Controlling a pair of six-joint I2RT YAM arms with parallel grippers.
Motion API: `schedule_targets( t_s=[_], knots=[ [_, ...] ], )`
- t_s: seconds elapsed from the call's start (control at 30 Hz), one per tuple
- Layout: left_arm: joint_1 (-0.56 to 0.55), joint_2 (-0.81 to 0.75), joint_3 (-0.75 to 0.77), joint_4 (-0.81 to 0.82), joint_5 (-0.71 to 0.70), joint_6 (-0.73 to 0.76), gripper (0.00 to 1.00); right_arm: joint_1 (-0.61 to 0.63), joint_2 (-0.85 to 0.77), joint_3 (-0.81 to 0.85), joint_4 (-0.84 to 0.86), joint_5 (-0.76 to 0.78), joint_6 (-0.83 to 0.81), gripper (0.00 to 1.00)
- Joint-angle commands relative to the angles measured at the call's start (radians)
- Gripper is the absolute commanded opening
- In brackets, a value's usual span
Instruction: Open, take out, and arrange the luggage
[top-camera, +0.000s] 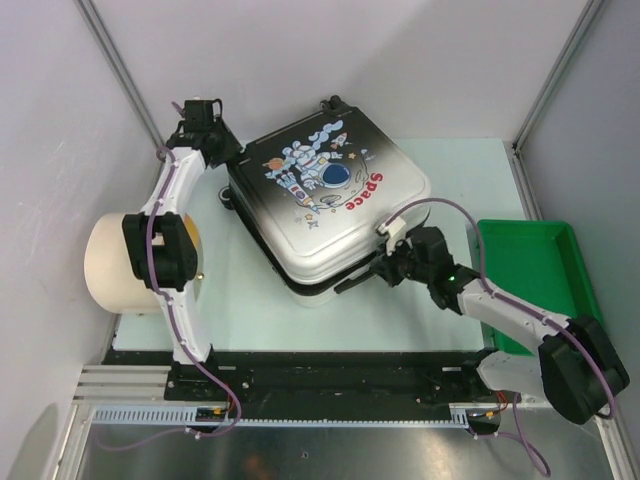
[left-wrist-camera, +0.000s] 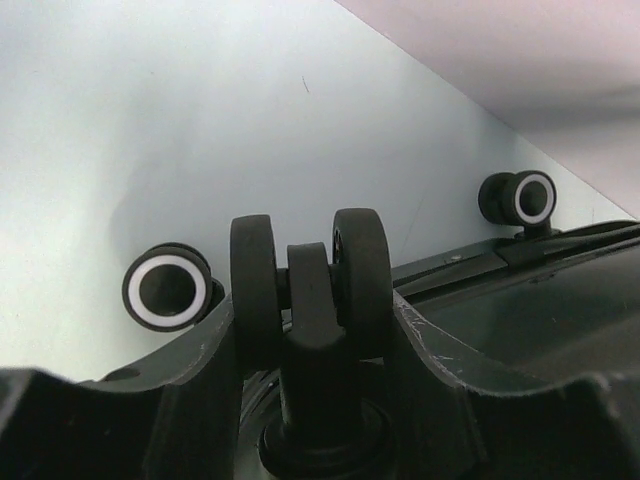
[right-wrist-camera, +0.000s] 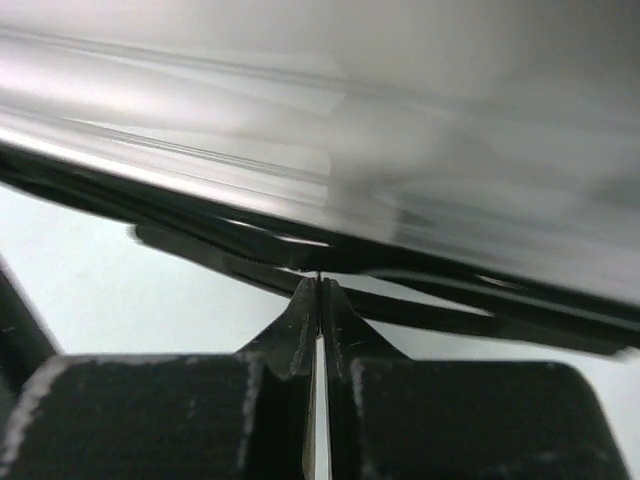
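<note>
The luggage lies flat on the table with its astronaut "Space" side up, and its shell looks shut. My left gripper is at its far left corner. In the left wrist view the left gripper is shut on a black twin wheel, one finger on each side. My right gripper is at the near edge. In the right wrist view the right gripper is shut, tips touching the dark zipper seam under the white shell. I cannot tell if anything thin is pinched.
A beige cylinder stands at the left beside the left arm. A green plastic bin sits at the right behind the right arm. Two more white-ringed wheels show over the pale table. Walls close in at the back and sides.
</note>
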Motion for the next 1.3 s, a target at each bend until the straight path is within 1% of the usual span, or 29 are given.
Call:
schedule_targets(
  t_s=[0.0, 0.07, 0.13, 0.17, 0.2, 0.3, 0.37, 0.4, 0.47, 0.5, 0.53, 0.6, 0.67, 0.77, 0.8, 0.87, 0.9, 1.0, 1.1, 1.2, 1.27],
  knots=[
    [0.023, 0.002, 0.039, 0.002, 0.08, 0.083, 0.0, -0.188, -0.086, 0.006, -0.039, 0.09, -0.148, 0.0],
    [0.023, 0.006, 0.042, 0.002, 0.1, 0.105, 0.0, -0.284, -0.102, 0.006, -0.068, 0.049, -0.211, 0.0],
    [0.023, 0.015, 0.049, 0.002, 0.105, 0.123, 0.0, -0.355, -0.105, 0.006, -0.068, -0.013, -0.303, 0.0],
    [0.023, 0.016, 0.054, 0.004, 0.121, 0.131, 0.0, -0.425, -0.103, 0.006, -0.063, -0.036, -0.332, 0.0],
    [0.023, 0.025, 0.059, 0.004, 0.126, 0.137, 0.0, -0.455, -0.097, 0.006, -0.056, -0.086, -0.391, 0.0],
    [0.023, 0.044, 0.08, 0.002, 0.151, 0.159, 0.0, -0.562, -0.055, 0.011, -0.001, -0.19, -0.49, 0.0],
    [0.023, 0.059, 0.1, 0.002, 0.155, 0.175, 0.0, -0.611, 0.001, 0.029, 0.073, -0.259, -0.573, 0.0],
    [0.023, 0.064, 0.108, 0.002, 0.161, 0.182, 0.0, -0.689, 0.024, 0.041, 0.093, -0.362, -0.596, 0.0],
    [0.023, 0.078, 0.125, 0.002, 0.161, 0.197, 0.0, -0.74, 0.109, 0.093, 0.084, -0.472, -0.651, 0.0],
    [0.023, 0.084, 0.131, 0.002, 0.161, 0.205, 0.0, -0.782, 0.142, 0.156, 0.061, -0.572, -0.671, 0.0],
    [0.023, 0.088, 0.14, 0.002, 0.164, 0.212, 0.0, -0.794, 0.169, 0.19, 0.029, -0.605, -0.685, 0.0],
    [0.023, 0.104, 0.151, 0.002, 0.169, 0.221, 0.0, -0.813, 0.243, 0.251, 0.024, -0.666, -0.722, 0.0],
    [0.023, 0.119, 0.171, 0.002, 0.181, 0.232, 0.0, -0.826, 0.286, 0.276, 0.053, -0.7, -0.76, 0.0],
    [0.023, 0.145, 0.2, 0.002, 0.204, 0.252, 0.0, -0.825, 0.376, 0.333, 0.107, -0.769, -0.775, 0.0],
    [0.023, 0.151, 0.207, 0.002, 0.212, 0.258, 0.0, -0.819, 0.424, 0.348, 0.121, -0.78, -0.783, 0.0],
    [0.019, 0.165, 0.227, 0.002, 0.214, 0.28, 0.0, -0.797, 0.467, 0.388, 0.173, -0.794, -0.788, 0.0],
    [0.016, 0.171, 0.233, 0.001, 0.217, 0.284, 0.0, -0.79, 0.491, 0.399, 0.194, -0.797, -0.779, 0.0],
    [0.007, 0.191, 0.256, 0.002, 0.232, 0.303, 0.0, -0.757, 0.568, 0.449, 0.327, -0.8, -0.734, 0.0],
    [-0.009, 0.205, 0.272, 0.002, 0.244, 0.323, 0.0, -0.721, 0.628, 0.488, 0.392, -0.806, -0.722, 0.0],
    [-0.03, 0.214, 0.278, 0.002, 0.258, 0.335, 0.0, -0.692, 0.703, 0.543, 0.513, -0.807, -0.639, 0.0],
    [-0.05, 0.219, 0.283, 0.004, 0.267, 0.34, 0.0, -0.676, 0.76, 0.572, 0.556, -0.81, -0.561, 0.0]
  ],
)
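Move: Some 23 cm ahead of the right hand and 12 cm to its right, about level with it, is the suitcase's right corner; its handle is right at the shut fingertips, about 1 cm ahead and 3 cm below. From the left hand, already round a top wheel, that corner lies some 9 cm back, 47 cm right and 7 cm below; the far wheel is about 14 cm ahead and 24 cm right. Swinging clear of the handle, the right hand sweeps about 18 cm right and forward around the suitcase's right corner, then on forward, 22 cm in all, easing back left towards the case's side, its shut fingers tipping up some 30 degrees to nearly level. Meanwhile the left keeps its pinch on the wheel, easing a few centimetres forward and turning about 10 degrees clockwise. ##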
